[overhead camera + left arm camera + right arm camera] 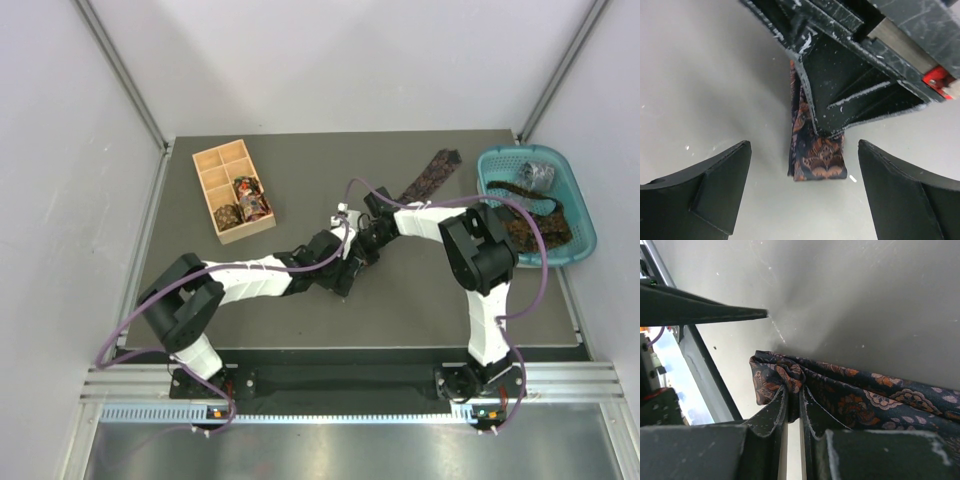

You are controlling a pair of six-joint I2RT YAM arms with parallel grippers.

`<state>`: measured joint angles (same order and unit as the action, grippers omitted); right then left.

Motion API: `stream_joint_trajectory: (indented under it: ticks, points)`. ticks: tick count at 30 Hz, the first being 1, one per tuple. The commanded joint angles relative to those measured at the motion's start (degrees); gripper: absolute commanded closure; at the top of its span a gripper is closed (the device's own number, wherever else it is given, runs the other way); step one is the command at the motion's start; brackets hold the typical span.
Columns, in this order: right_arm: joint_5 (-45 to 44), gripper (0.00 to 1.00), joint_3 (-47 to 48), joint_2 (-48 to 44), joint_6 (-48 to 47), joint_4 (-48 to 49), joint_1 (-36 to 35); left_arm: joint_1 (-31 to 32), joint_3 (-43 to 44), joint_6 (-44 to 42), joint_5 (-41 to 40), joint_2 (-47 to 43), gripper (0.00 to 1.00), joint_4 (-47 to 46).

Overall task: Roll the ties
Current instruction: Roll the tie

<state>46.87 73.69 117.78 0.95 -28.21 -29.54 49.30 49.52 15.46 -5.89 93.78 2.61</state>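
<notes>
A dark paisley tie (pixel 432 172) lies diagonally on the grey table, running from the back right toward the middle. My right gripper (pixel 794 390) is shut on the bunched, folded end of this tie (pixel 865 395) and holds it at the table surface. In the left wrist view the folded end (pixel 820 160) hangs below the right gripper's black fingers (pixel 840 95). My left gripper (pixel 804 144) is open, its jaws wide on either side of that end without touching it. From above, the two grippers meet at mid-table, left (pixel 345 272) and right (pixel 365 235).
A tan wooden compartment box (pixel 212 160) stands at the back left, with rolled ties (pixel 248 195) in its near compartments. A teal basket (pixel 585 215) at the right edge holds more ties (pixel 535 215). Grey walls enclose the table.
</notes>
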Motion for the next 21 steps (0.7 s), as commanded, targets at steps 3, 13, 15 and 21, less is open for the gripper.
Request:
stream_joint_trajectory:
  ticks: [3,13,15,21]
  points:
    - [-1.2,0.98,0.9,1.1,-3.1,-2.3,0.4,0.4,2.8,-3.2,1.7,2.5,0.12,-5.3]
    - [-1.3,0.99,0.2,-0.4,-3.9,-3.7,0.5,3.7,2.2,-4.0,-0.5,4.2,0.29,-4.5]
    - [-0.9,0.99,0.1,-0.6,-3.8,-4.0,0.5,4.0,1.6,-3.7,-0.6,3.9,0.33,-4.3]
    - [-0.2,0.95,-0.3,-1.3,-3.0,-4.0,0.5,4.3,0.7,-3.8,-1.8,3.5,0.45,-3.4]
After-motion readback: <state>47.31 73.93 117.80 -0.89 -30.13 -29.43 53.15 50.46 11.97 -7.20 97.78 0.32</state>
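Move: The rolled end of the tie lies about 2 cm to the left hand's right, 1 cm ahead and some 3 cm below, between its wide-open fingers. The right fingers pinching the roll are roughly 3 cm ahead and 2 cm to the right of the left hand. The right hand has the rolled end right at its pads, about 1 cm back and 1 cm left. The tie's unrolled far end lies some 30 cm ahead of the left hand and 26 cm to its right. The left hand sinks about 1.5 cm, then slides some 2 cm to the right and a little back, turning slightly clockwise, to bring its fingers down either side of the tie's rolled end, and they close from wide open to a little over half on the way. The right hand stays in place with its fingers shut, keeping its pinch on the roll and holding it for the left hand. ##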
